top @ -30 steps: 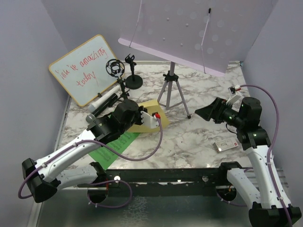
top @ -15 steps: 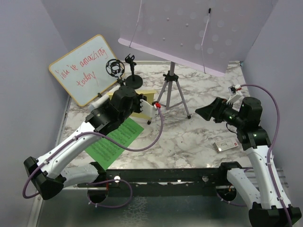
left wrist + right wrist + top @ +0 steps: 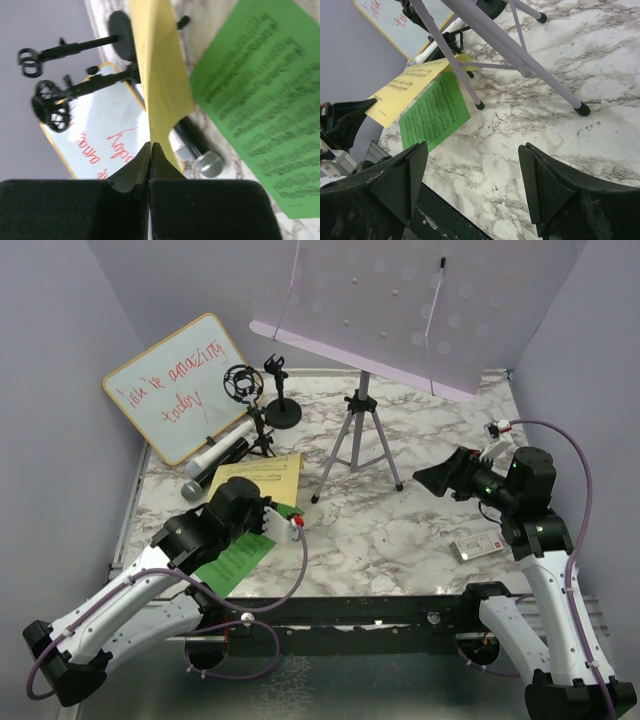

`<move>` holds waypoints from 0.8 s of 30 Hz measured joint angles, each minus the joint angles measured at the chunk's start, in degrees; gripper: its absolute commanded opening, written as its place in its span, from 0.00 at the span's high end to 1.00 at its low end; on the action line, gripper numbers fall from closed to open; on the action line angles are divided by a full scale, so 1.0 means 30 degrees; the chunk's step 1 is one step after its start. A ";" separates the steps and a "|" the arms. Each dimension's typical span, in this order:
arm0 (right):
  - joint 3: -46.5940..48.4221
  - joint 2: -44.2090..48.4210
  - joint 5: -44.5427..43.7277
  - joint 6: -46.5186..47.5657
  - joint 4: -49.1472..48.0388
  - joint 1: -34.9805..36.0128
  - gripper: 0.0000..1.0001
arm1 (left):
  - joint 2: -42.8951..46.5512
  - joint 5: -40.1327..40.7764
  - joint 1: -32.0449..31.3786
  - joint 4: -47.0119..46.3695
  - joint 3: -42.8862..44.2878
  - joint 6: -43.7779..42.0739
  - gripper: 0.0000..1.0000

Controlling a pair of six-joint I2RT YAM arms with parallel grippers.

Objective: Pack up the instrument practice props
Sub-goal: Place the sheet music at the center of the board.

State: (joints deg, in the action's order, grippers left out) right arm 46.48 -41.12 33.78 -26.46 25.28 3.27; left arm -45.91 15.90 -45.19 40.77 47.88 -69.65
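Observation:
My left gripper (image 3: 150, 145) is shut on the near edge of the yellow music sheet (image 3: 161, 75) and holds it edge-up off the table; from above the left gripper (image 3: 258, 506) is at the sheet's (image 3: 262, 478) near end. The green music sheet (image 3: 236, 554) lies flat beneath it. Two grey-headed microphones (image 3: 214, 461) lie by the whiteboard. The ring-mount tripod (image 3: 241, 388) and the round-base holder (image 3: 283, 411) stand behind them. The lilac rack (image 3: 400, 310) tops a silver tripod (image 3: 358, 430). My right gripper (image 3: 436, 478) hovers open, holding nothing.
The wood-framed whiteboard (image 3: 172, 386) with red writing leans at the back left. A small flat white device (image 3: 482, 546) lies near the right arm. The silver tripod's legs (image 3: 520, 55) spread over the marble top in front of my right gripper (image 3: 472, 175).
The left arm has pulled back toward the near left, bringing the yellow sheet with it and uncovering the microphones. The right arm has stayed still.

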 measured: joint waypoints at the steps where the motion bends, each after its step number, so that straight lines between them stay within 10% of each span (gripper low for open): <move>1: -0.0015 0.0000 0.0000 -0.0007 -0.0022 0.0000 0.20 | 0.0415 -0.0226 0.0007 0.0401 -0.0350 0.0015 1.00; 13: -0.0321 -0.0313 0.0109 -0.0007 -0.0386 0.0000 0.20 | 0.3701 -0.3453 -0.0335 0.5377 -0.1639 0.0211 0.91; 24: -0.0729 -0.0809 0.0452 -0.0007 -0.0597 0.0000 0.19 | 0.4728 -0.3672 -0.0393 0.7810 -0.1865 0.1428 0.37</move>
State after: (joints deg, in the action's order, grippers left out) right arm 44.29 -43.55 35.14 -26.48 23.49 3.27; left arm -31.73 4.89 -46.37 64.20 42.28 -65.36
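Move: The left gripper still pinches the near edge of the yellow sheet music, whose far end reaches out ahead. The green sheet it is taken to lies on the table about 18 cm below, its middle some 4 cm left and 1 cm ahead. The black microphone lies roughly 20 cm ahead and 10 cm left, and the nearest foot of the tripod 12 cm ahead and 15 cm right. From the right gripper, the green sheet is about 48 cm left and 2 cm ahead. Bring the left gripper back towards the robot by about 9 cm while sinking some 7 cm and easing 4 cm left, drawing the held yellow sheet over the green one. Tip the fingers down nearly 20 degrees as you go, then in the second half open them about halfway to let the sheet's near edge loose. ##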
